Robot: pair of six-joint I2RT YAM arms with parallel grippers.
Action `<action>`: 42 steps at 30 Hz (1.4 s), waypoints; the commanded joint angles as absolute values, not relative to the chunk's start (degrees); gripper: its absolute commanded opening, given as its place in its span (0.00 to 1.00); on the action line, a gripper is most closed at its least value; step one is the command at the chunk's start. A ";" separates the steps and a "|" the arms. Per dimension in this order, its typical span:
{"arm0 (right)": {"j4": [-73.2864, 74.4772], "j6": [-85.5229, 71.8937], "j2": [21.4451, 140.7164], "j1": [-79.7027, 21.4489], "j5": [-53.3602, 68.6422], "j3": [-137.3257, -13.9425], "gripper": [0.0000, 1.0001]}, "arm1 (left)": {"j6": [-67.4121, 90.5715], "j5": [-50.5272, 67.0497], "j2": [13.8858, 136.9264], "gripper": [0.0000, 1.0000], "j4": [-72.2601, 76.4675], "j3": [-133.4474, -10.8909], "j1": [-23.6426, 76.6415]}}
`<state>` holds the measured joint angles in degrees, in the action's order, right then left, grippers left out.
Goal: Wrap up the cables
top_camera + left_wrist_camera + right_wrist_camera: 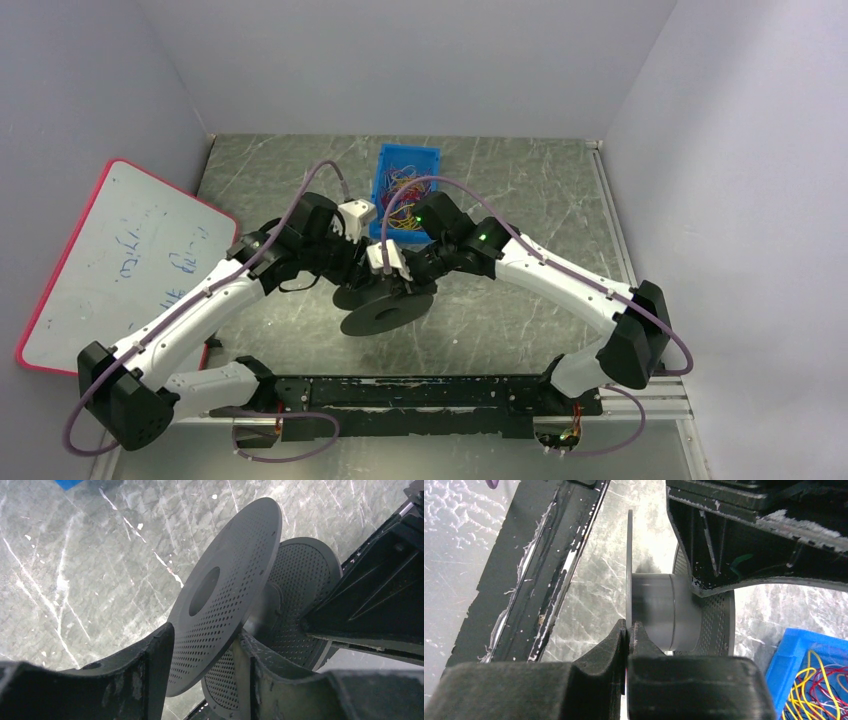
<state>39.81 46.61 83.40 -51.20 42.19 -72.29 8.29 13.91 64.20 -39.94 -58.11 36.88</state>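
A black spool (385,305) with two perforated flanges and a grey hub (654,610) is held tilted just above the table. My right gripper (628,627) is shut on the rim of one thin flange; it shows in the top view (400,285). My left gripper (205,655) straddles the other flange (225,580), jaws partly open, the disc slanting between the fingers; it shows in the top view (352,272). The cables (405,195), thin yellow, red and blue wires, lie tangled in a blue bin (432,155) behind the spool, also in the right wrist view (819,680). No cable is on the spool.
A red-framed whiteboard (120,260) leans at the left wall. A black rail frame (420,390) runs along the table's near edge, also in the right wrist view (539,565). Grey walls close in the left, back and right.
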 commanded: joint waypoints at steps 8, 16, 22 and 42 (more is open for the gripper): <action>33.39 45.63 83.50 -51.09 42.38 -72.77 0.00 | 7.22 13.26 66.64 0.36 -37.50 -58.01 38.05; 30.62 43.86 82.01 -51.07 40.55 -71.41 0.04 | 7.29 12.27 66.98 0.18 -37.53 -58.36 38.37; 28.55 42.45 80.94 -51.05 38.59 -70.33 0.14 | 7.56 11.45 66.93 0.07 -37.53 -58.36 38.49; 18.52 34.81 70.74 -50.94 28.27 -65.02 0.40 | 9.84 5.71 63.53 0.07 -39.95 -59.04 38.51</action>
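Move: The spool hangs in the right hand's shut fingers by the flange nearer the robot. Its middle is about 6 cm to that hand's left, 2 cm ahead and 5 cm lower. From the left hand, whose half-open fingers already straddle the rim of the other flange, the middle lies roughly 4 cm right, 3 cm back and 6 cm below. The blue bin of cables stands some 23 cm ahead of the left hand, 10 cm right and 16 cm lower. Sinking barely 1 cm, the left hand closes on the rim of the far flange, pauses about a third open, then shuts to a firm-looking pinch once the right hand has begun to let go. The right hand opens to over a third and draws forward nearly 4 cm, then climbs about 5 cm away from the spool, tilting and turning some 20 degrees. ##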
